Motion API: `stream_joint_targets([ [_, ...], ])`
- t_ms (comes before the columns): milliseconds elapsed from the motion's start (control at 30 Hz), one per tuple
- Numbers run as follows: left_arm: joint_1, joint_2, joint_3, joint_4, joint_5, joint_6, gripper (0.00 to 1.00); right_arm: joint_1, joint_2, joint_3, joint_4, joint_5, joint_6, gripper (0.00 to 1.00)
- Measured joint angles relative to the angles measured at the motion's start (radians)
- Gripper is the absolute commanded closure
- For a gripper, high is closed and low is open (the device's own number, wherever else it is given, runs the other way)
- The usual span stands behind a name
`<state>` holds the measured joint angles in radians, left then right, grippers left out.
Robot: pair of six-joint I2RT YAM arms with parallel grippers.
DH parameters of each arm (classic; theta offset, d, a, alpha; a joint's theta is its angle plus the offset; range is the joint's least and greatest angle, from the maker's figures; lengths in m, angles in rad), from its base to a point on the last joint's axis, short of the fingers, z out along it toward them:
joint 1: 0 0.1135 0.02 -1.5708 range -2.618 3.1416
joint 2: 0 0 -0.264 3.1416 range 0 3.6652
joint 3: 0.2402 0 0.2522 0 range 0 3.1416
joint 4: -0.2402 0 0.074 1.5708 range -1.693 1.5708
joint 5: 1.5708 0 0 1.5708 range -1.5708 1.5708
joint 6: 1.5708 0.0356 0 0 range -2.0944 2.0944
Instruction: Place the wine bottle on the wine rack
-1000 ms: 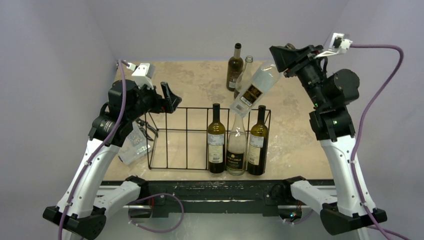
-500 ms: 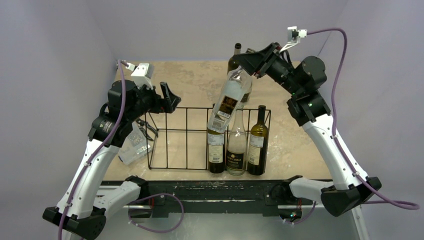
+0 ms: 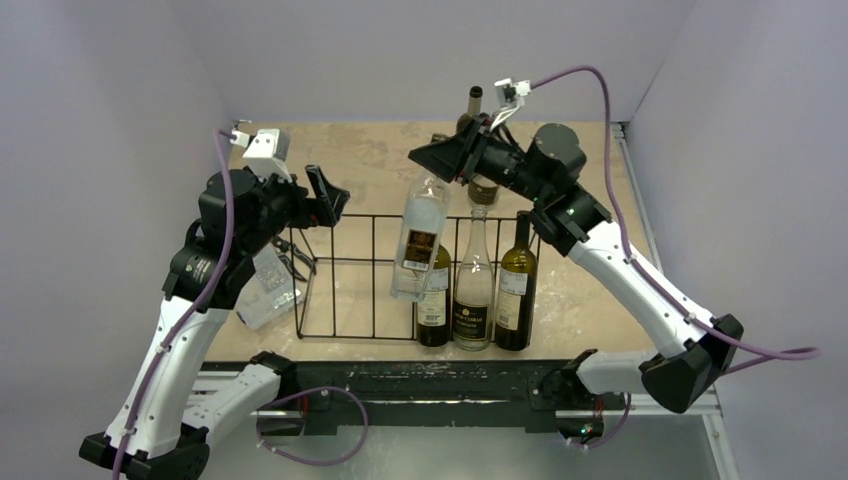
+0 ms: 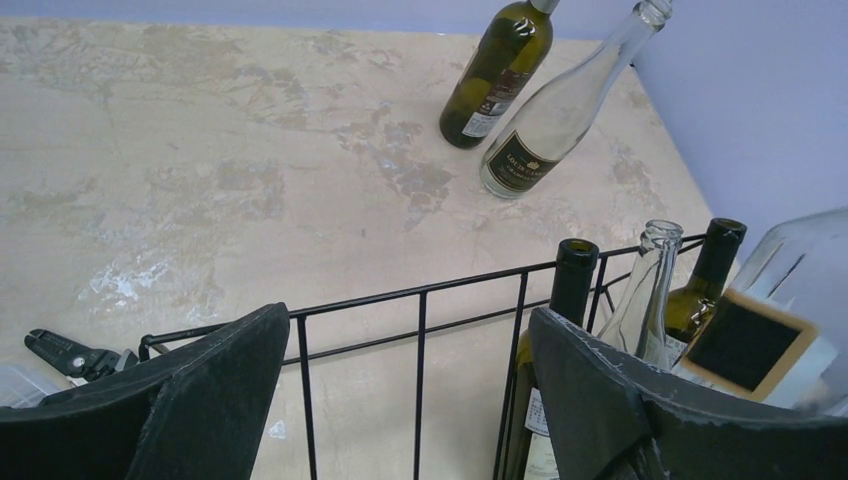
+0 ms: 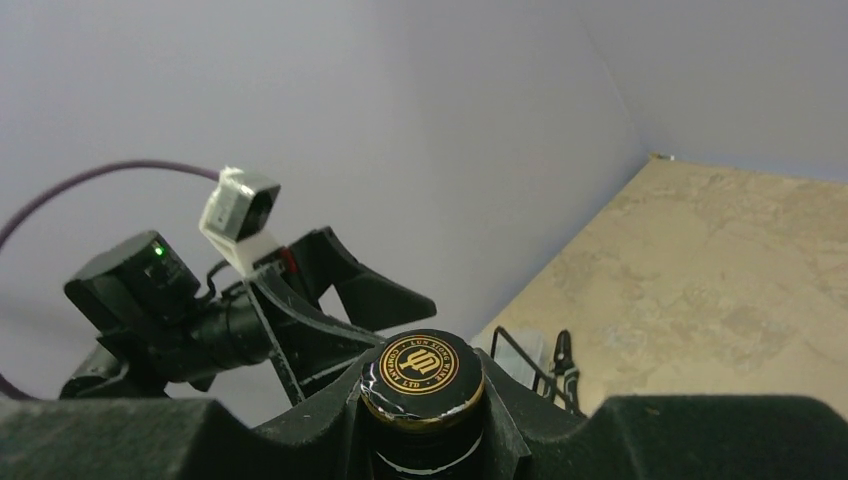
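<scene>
My right gripper [image 3: 436,163] is shut on the neck of a clear wine bottle [image 3: 419,240] with a dark label. The bottle hangs nearly upright, base down, over the black wire wine rack [image 3: 340,286], just left of the three bottles standing at the rack's right end [image 3: 472,290]. In the right wrist view the fingers [image 5: 330,420] clamp just below its black and gold cap [image 5: 422,373]. My left gripper [image 3: 325,195] is open and empty above the rack's back left corner. In the left wrist view the rack's rail [image 4: 420,295] runs between its fingers and the held bottle [image 4: 790,290] shows at the right.
A dark green bottle [image 4: 497,70] and a clear bottle [image 4: 560,110] stand on the table behind the rack. A clear plastic organiser box [image 3: 265,290] and pliers [image 3: 295,255] lie left of the rack. Purple walls close in on three sides.
My right arm has swung left and down with the clear bottle, from over the rack's right end to its middle. The bottle has turned from tilted to nearly upright. My left arm shifted slightly left.
</scene>
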<state>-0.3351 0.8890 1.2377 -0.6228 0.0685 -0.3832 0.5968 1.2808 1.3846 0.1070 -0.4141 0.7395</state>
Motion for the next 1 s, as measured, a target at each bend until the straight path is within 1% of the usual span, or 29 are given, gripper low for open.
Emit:
stream_joint_targets([
  [200, 0.0, 0.001, 0.0, 0.0, -0.02, 0.0, 0.12, 0.088, 0.061, -0.037, -0.011, 0.039, -0.037, 1.0],
  [600, 0.0, -0.005, 0.0, 0.0, -0.032, 0.0, 0.12, 0.248, 0.134, -0.122, -0.018, 0.194, -0.183, 1.0],
  [733, 0.0, -0.005, 0.0, 0.0, -0.032, 0.0, 0.12, 0.285, 0.158, -0.147, -0.016, 0.236, -0.224, 1.0],
  [1000, 0.0, -0.005, 0.0, 0.0, -0.032, 0.0, 0.12, 0.326, 0.201, -0.195, -0.011, 0.269, -0.261, 1.0],
])
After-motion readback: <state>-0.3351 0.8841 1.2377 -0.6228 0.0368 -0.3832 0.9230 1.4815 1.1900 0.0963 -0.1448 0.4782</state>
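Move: The right hand holds the clear bottle by its neck high over the rack. The free slot it is bound for lies about 11 cm to the hand's left, 5 cm back and some 36 cm below. The nearest green bottle in the rack stands about 1 cm left and 6 cm back; the racked clear bottle is roughly 8 cm right and 6 cm back, both about as low. From the idle left hand the slot is some 10 cm right, 8 cm back and 25 cm below. Downward by almost 20 cm and about 10 cm to its left, easing back slightly, the right hand lowers the clear bottle towards the free slot beside the left-hand green bottle, the leftward travel slowing as the descent goes on. The wrist tips the fingers down by some 25 degrees, from a little above level to a little below, and the grip on the neck is kept. ##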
